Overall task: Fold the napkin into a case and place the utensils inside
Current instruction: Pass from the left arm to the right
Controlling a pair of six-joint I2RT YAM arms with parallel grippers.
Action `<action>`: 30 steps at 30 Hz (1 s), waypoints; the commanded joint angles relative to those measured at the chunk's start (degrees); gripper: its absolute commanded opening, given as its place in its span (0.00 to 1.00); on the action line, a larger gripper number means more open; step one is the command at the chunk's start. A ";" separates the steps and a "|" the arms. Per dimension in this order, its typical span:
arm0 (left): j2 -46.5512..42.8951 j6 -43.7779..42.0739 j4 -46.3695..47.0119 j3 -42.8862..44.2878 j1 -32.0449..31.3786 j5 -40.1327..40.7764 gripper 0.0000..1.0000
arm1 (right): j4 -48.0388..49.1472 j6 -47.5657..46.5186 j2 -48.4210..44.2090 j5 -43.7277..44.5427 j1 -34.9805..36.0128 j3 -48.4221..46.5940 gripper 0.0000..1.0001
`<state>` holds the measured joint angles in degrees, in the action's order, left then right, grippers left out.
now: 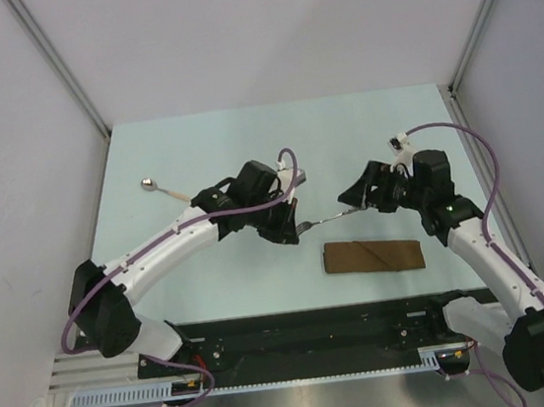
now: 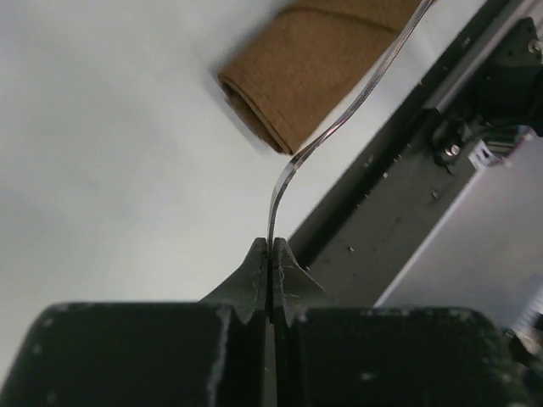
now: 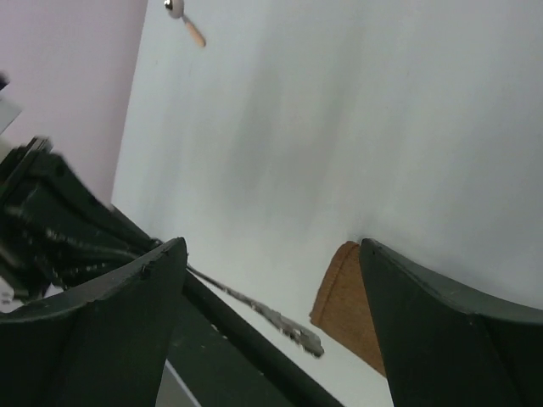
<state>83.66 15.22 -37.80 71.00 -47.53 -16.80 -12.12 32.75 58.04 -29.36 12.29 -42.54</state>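
Observation:
The napkin lies folded into a narrow brown case (image 1: 373, 256) on the table, in front of both grippers. My left gripper (image 1: 296, 223) is shut on one end of the silver fork (image 1: 329, 219). In the left wrist view the fork (image 2: 293, 165) rises edge-on from the closed fingertips, with the case (image 2: 314, 68) beyond it. My right gripper (image 1: 355, 198) stands wide open at the fork's other end and holds nothing. Through its spread jaws I see the fork (image 3: 284, 324) and a corner of the case (image 3: 342, 303). The spoon (image 1: 161, 188), silver bowl and pale handle, lies at the far left.
A black rail (image 1: 308, 333) with the arm bases runs along the table's near edge. White walls with metal posts close in the left, back and right sides. The spoon (image 3: 185, 20) shows small at the top of the right wrist view.

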 commanded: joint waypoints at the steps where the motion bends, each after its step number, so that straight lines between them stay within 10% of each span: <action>1: 0.72 4.64 -1.49 -1.74 4.10 -17.37 0.00 | 6.67 -12.00 -2.85 -11.04 -1.66 1.68 0.88; 22: -0.69 7.54 4.93 -9.22 12.02 -31.63 0.00 | 21.34 -5.60 0.58 -32.86 -4.47 8.35 0.59; 30: -0.34 7.01 4.75 -8.42 12.19 -33.74 0.00 | 27.59 -0.67 1.64 -33.66 -4.73 9.41 0.06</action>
<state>84.71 23.38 -34.15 61.52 -35.48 -47.24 9.43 29.08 59.90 -61.41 8.01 -32.75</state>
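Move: The left hand holds the fork near its tines, its handle end about 15 cm to the right and 3 cm ahead, roughly level. From the open right hand, that handle end lies only some 3 cm back and 2 cm lower, neither left nor right. The folded napkin lies on the table about 9 cm back, 4 cm right and 17 cm below the right hand. Right hand moves 5 cm back and leftward, closing around the fork's handle; left keeps hold, turning some 30 degrees. ##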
